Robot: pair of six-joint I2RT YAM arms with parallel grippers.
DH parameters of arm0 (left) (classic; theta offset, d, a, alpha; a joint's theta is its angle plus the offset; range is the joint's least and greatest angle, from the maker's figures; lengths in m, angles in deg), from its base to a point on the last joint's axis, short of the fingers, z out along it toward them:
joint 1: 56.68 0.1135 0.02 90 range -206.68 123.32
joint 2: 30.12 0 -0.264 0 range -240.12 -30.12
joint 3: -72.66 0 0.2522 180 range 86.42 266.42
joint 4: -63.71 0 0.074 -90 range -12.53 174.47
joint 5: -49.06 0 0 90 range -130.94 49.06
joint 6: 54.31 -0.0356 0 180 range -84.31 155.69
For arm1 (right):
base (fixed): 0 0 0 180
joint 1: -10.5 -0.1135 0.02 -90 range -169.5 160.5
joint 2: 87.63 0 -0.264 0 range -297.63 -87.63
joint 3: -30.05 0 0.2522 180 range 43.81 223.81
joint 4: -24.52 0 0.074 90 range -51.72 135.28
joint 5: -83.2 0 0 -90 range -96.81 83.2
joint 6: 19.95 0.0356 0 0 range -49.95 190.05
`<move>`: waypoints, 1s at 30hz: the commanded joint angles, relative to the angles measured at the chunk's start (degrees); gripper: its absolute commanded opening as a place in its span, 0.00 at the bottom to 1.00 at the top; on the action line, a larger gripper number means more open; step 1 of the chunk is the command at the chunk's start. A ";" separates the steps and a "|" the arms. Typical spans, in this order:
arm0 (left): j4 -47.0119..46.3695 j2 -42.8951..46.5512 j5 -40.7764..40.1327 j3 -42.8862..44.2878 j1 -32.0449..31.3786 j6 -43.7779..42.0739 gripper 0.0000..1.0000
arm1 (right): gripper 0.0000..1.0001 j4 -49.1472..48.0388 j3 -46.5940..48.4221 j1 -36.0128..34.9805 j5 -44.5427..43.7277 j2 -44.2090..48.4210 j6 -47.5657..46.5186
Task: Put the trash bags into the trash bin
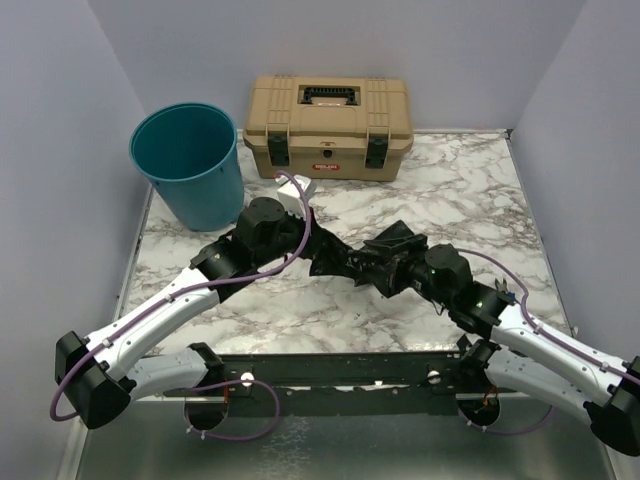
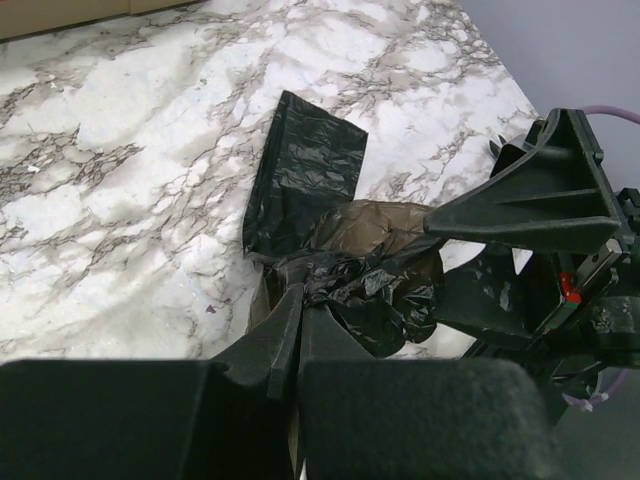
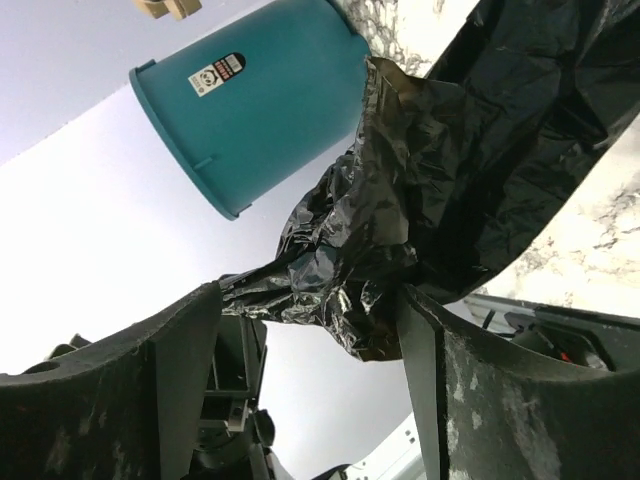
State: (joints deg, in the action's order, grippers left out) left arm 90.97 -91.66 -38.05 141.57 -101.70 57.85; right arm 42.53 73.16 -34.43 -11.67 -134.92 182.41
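The black, crinkled trash bag [image 1: 397,240] hangs low over the middle of the marble table, stretched between both arms. My left gripper [image 2: 298,298] is shut on a bunched corner of the bag [image 2: 372,292], and the bag's flat end [image 2: 312,170] hangs above the marble. My right gripper [image 3: 310,320] stands open, its wide-apart fingers [image 3: 432,345] on either side of a twisted band of the bag [image 3: 440,150]. The film touches both tips but is not pinched. The teal trash bin [image 1: 190,165] stands upright at the back left, and it also shows in the right wrist view as a teal bin [image 3: 260,100].
A tan toolbox [image 1: 328,128] with black latches sits against the back wall, right of the bin. A small white object [image 1: 302,190] lies behind the left wrist. Grey walls close in the marble table [image 1: 460,190] on three sides.
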 commanded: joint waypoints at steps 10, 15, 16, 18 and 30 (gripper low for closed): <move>3.04 0.45 -3.15 0.96 -0.20 -6.16 0.00 | 0.57 11.82 2.51 0.07 -1.00 2.95 -4.89; 3.24 2.12 -3.22 1.33 -0.23 -8.73 0.00 | 0.51 20.29 6.68 0.11 -7.10 4.22 -9.91; 3.24 2.39 -3.05 1.42 -0.25 -8.99 0.00 | 0.51 20.83 7.14 0.10 -7.65 4.08 -10.30; 3.28 2.72 -2.91 1.80 -0.24 -9.38 0.00 | 0.51 21.50 8.32 0.08 -7.79 3.28 -11.40; 3.29 2.56 -0.62 2.61 -0.25 -9.96 0.00 | 0.42 17.40 9.15 0.07 -2.47 -1.91 -11.05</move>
State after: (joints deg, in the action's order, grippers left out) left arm 93.74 -89.80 -39.97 142.97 -101.70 48.67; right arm 61.28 82.51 -34.43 -14.53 -137.04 171.50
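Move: The left hand is still shut on the trash bag; the loose bunch hangs about 8 cm to its right and 5 cm below it, level with it front to back. From the right hand, its fingers part-open, that bunch lies roughly 2 cm ahead, 7 cm left and 3 cm lower. The trash bin stands some 20 cm ahead and 29 cm left of the left hand; the toolbox is about 34 cm ahead of that hand and 3 cm right. Backward and to its right by about 2.5 cm, dipping, rising and dipping again, the right hand works at the bag's loose edge, then eases back left a little, rolling some 15 degrees with its left side dropping while its fingers close partway. The left hand keeps its grip, sinks about 1 cm, then rises 2 cm while shifting left and tipping its fingers up slightly. ##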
